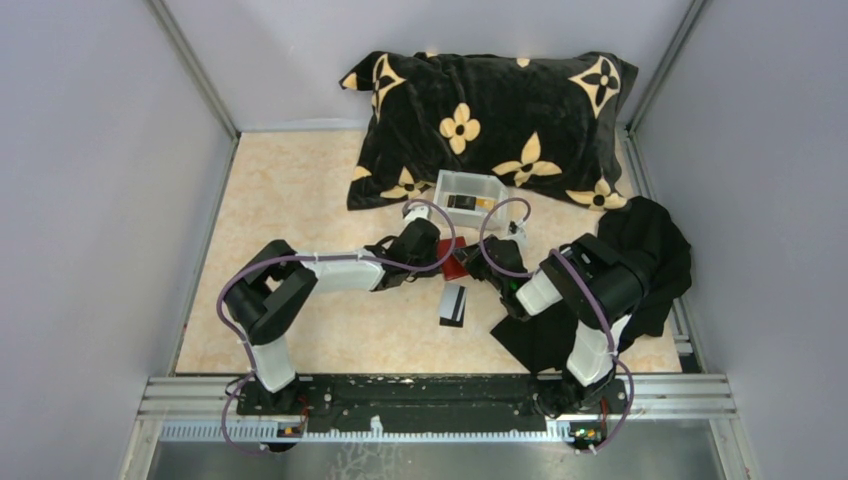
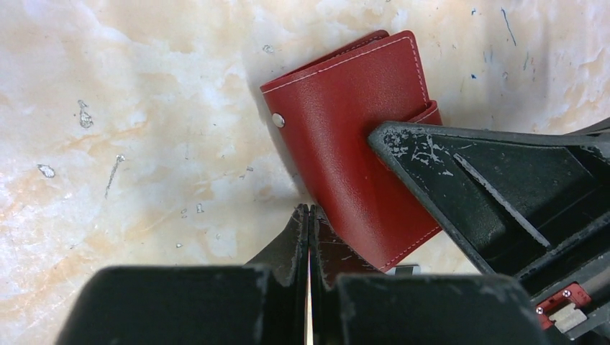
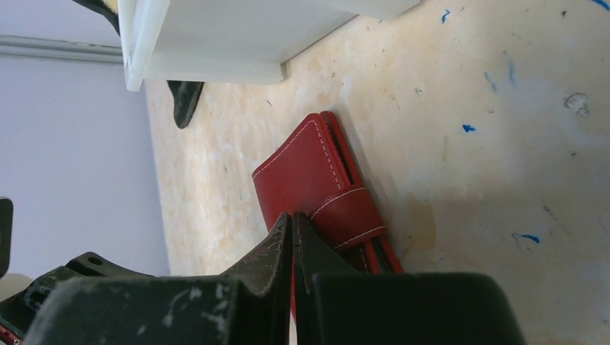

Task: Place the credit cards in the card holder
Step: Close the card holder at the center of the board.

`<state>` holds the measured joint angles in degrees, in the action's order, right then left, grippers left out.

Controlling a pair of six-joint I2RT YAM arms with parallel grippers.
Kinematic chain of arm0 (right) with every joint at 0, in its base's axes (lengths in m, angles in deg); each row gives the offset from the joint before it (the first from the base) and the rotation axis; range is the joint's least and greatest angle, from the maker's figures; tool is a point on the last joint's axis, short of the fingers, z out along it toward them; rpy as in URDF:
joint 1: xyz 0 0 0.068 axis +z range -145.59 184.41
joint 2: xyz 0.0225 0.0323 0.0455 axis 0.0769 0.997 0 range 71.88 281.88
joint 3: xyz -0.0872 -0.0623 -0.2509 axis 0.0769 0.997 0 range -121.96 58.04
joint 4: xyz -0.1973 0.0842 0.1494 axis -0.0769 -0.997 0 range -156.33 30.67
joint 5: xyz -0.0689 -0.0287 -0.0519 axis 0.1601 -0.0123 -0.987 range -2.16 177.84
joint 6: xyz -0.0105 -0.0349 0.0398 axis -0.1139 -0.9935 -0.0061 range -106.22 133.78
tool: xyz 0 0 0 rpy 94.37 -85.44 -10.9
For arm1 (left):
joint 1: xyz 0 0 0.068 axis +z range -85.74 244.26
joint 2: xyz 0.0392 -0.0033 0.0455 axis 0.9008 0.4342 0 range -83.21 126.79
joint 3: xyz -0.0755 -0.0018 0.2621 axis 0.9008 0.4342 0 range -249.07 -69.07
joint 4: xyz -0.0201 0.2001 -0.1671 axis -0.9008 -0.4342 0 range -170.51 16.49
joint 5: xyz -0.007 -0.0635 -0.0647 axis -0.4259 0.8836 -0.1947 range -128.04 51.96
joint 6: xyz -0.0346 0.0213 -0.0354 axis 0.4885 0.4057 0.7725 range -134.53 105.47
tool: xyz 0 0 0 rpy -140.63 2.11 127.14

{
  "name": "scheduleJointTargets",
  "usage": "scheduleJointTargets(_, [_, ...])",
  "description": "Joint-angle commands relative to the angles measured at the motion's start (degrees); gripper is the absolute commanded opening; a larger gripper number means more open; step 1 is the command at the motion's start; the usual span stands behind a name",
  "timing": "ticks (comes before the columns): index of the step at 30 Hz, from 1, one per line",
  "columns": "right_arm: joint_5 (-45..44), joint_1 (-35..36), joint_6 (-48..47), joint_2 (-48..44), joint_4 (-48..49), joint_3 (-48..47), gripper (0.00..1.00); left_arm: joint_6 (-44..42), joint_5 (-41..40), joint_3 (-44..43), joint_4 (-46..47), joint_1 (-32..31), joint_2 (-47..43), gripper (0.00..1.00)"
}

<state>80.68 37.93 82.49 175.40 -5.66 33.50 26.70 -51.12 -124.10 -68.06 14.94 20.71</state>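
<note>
The red card holder [image 1: 453,262] lies closed on the table between both grippers, its strap [image 3: 349,215] snapped across it. My left gripper [image 2: 309,210] is shut and empty, its tips touching the holder's [image 2: 352,136] near edge. My right gripper [image 3: 291,215] is also shut with nothing between its fingers, its tips pressing on the holder's [image 3: 306,172] cover beside the strap. One white credit card with a black band [image 1: 452,303] lies flat just in front of the holder. More credit cards [image 1: 466,202] sit in the white tray [image 1: 470,183] behind.
A black pillow with yellow flowers [image 1: 490,125] fills the back of the table, touching the tray. A black cloth [image 1: 640,265] lies crumpled at the right under the right arm. Grey walls close in both sides.
</note>
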Motion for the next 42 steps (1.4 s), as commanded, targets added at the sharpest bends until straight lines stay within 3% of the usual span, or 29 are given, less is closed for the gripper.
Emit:
scheduleJointTargets(1, [-1.89,-1.95,-1.38,6.59,-25.98,5.09,0.00,-2.02,0.57,-3.27,0.32,-1.18,-1.71,0.00])
scheduleJointTargets(19, [-2.13,-2.40,-2.59,6.93,-28.91,3.46,0.00,-9.19,2.52,-12.83,3.26,-0.83,-2.36,0.02])
scheduleJointTargets(29, [-2.00,-2.40,-2.86,6.08,-29.43,3.76,0.00,-3.23,15.99,-10.66,2.27,-1.93,12.17,0.00])
scheduleJointTargets(35, [-3.77,-2.58,-3.21,3.20,-31.38,4.15,0.00,-2.50,11.56,-5.12,4.31,-3.94,9.29,0.00])
scheduleJointTargets(42, [-2.84,-2.67,-5.51,1.77,-31.88,2.65,0.00,-4.75,3.05,-7.92,1.64,-2.96,1.55,0.00])
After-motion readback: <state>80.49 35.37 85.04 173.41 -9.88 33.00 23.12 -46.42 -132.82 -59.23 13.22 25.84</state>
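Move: The card holder lies closed right by my left hand's shut fingertips, its middle about 2 cm ahead, 3 cm to the right and 1 cm below. From that hand the white box is some 14 cm ahead and 7 cm right, and the striped card about 7 cm back and 3 cm right. From my right hand, whose tips are at the strap, the holder's middle is about 1 cm back, 1 cm left and 1 cm lower. I lift my left hand off the holder's left edge, fingers shut, about 10 cm up while swinging right and a little forward, then drop some 6 cm over the holder's strap side, seeming to bear on my right gripper's finger, and ease back slightly left. My right hand keeps its shut tips pressed at the strap, holding still until it shifts some 1.5 cm right and slightly forward as the left comes down. ##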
